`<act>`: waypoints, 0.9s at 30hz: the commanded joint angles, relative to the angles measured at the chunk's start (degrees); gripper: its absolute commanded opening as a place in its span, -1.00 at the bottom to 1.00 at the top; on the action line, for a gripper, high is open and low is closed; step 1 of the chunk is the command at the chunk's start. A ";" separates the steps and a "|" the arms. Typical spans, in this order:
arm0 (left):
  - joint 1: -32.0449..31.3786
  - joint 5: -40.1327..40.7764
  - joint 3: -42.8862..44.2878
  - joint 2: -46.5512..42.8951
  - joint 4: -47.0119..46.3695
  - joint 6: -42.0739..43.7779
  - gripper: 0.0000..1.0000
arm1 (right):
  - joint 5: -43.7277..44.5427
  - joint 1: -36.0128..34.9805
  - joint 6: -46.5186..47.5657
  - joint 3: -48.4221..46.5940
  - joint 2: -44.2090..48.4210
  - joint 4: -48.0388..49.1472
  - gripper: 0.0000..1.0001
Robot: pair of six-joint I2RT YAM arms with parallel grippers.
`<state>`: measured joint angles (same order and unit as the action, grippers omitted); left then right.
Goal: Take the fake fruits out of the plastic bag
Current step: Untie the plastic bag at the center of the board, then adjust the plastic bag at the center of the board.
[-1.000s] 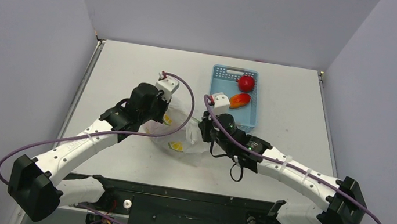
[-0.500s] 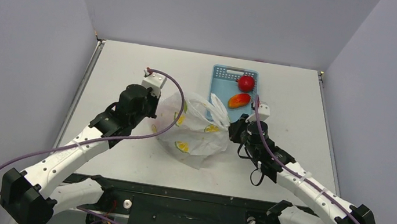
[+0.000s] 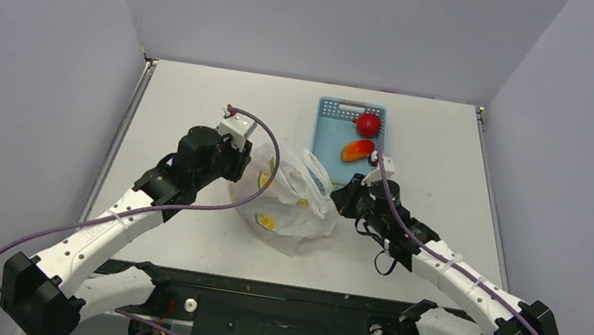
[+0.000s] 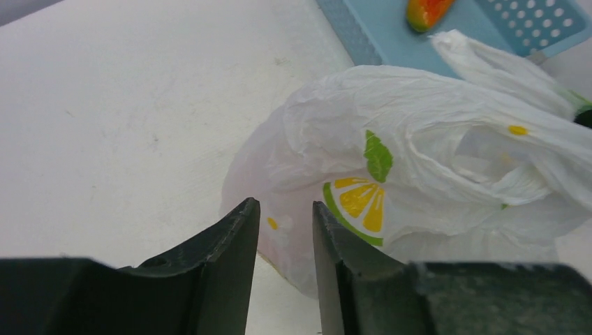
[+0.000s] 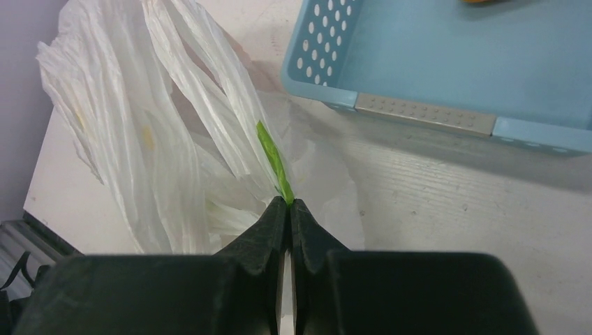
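The plastic bag (image 3: 292, 206), thin white film printed with citrus slices, lies crumpled in the middle of the table between both arms. The fake fruits are in the basket behind it. My left gripper (image 3: 243, 162) sits at the bag's left side. In the left wrist view its jaws (image 4: 285, 209) stand slightly open, and the bag (image 4: 433, 160) lies just beyond the tips with nothing between them. My right gripper (image 3: 340, 198) is at the bag's right side. In the right wrist view it (image 5: 287, 204) is shut on a green-printed fold of the bag (image 5: 139, 125).
A light blue perforated basket (image 3: 353, 106) stands behind the bag, right of centre, close to my right gripper. It holds a round red pomegranate (image 3: 368, 125) and a red-orange mango (image 3: 358, 151). The basket's near rim (image 5: 426, 115) lies just ahead of my right fingers.
The arms first pulled apart and stretched the bag. Now my right gripper has come back left and the bag has slackened. My left jaws have parted and let go of the bag.
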<state>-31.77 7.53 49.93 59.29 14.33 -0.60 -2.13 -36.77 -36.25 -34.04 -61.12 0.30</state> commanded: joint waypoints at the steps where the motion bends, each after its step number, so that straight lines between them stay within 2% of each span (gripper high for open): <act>1: -0.14 -9.99 -0.14 -0.33 -1.89 2.50 -0.22 | -4.84 0.02 1.95 -4.05 -1.90 3.06 -1.00; 2: -0.71 -11.33 -0.21 -0.37 -1.79 3.01 -0.08 | -5.85 0.03 2.41 -4.88 -2.78 2.59 -1.00; 4: -2.29 -12.01 -0.23 0.03 -1.47 3.34 0.03 | -7.27 -0.01 3.60 -6.31 -4.08 1.26 -1.00; 7: -6.45 -10.73 2.63 3.02 0.81 2.62 0.07 | -8.87 0.02 4.97 -7.29 -5.24 0.04 -1.00; 10: -12.44 -4.09 9.68 8.26 6.80 0.17 0.07 | -10.14 -0.02 6.82 -7.89 -6.04 -0.99 -1.00; 14: -24.49 6.56 13.41 12.72 7.90 -2.39 0.09 | -11.91 -0.02 7.57 -8.64 -7.65 -1.69 -1.00; 18: -27.75 11.86 13.71 14.94 5.83 -5.09 0.09 | -13.71 0.11 7.49 -8.44 -8.35 -0.86 -1.00; 20: -27.90 12.66 15.14 15.72 6.46 -10.82 0.10 | -13.88 0.10 7.63 -8.14 -8.00 -0.83 -1.00; 22: -27.97 16.07 16.89 16.16 8.40 -21.82 0.07 | -13.59 0.19 7.88 -7.74 -7.35 -0.82 -1.00; 23: -27.99 17.42 16.92 15.93 9.15 -31.79 0.06 | -13.05 0.16 8.04 -7.41 -7.17 -0.80 -1.00; 25: -28.01 16.90 13.01 14.70 6.99 -45.17 0.07 | -12.38 0.19 8.19 -7.08 -6.81 -0.82 -1.00; 26: -28.04 16.20 11.47 14.05 4.94 -48.57 0.07 | -12.29 0.30 8.25 -7.00 -6.75 -0.78 -1.00; 27: -28.02 14.90 7.89 12.95 0.73 -54.87 0.06 | -12.31 0.34 8.33 -7.04 -6.74 -0.79 -1.00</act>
<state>-59.83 20.95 62.67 75.53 22.41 -27.57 -14.48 -36.77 -29.10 -40.29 -69.38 -1.91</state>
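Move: The bag's loose handle fold lies about 18 cm to the left gripper's right, 6 cm back and some 4 cm lower; from the right gripper, it is roughly 3 cm left, 4 cm back and slightly lower. The right gripper's tips, shut on the green-marked strap, are some 21 cm right and 2 cm back from the left. The bag body sits 10 cm right and 4 cm back of the left gripper, and the blue basket 26 cm right and 13 cm ahead. Sweep the left gripper about 15 cm to the right and half as far back across the bag, sinking slightly towards the loose fold beside the right gripper. Open its fingers to about half on the way, swing the wrist clockwise then back, and finish tipped down some 15 degrees. Keep the right gripper pinched on the strap, easing it 3 cm left while turning it counter-clockwise. ##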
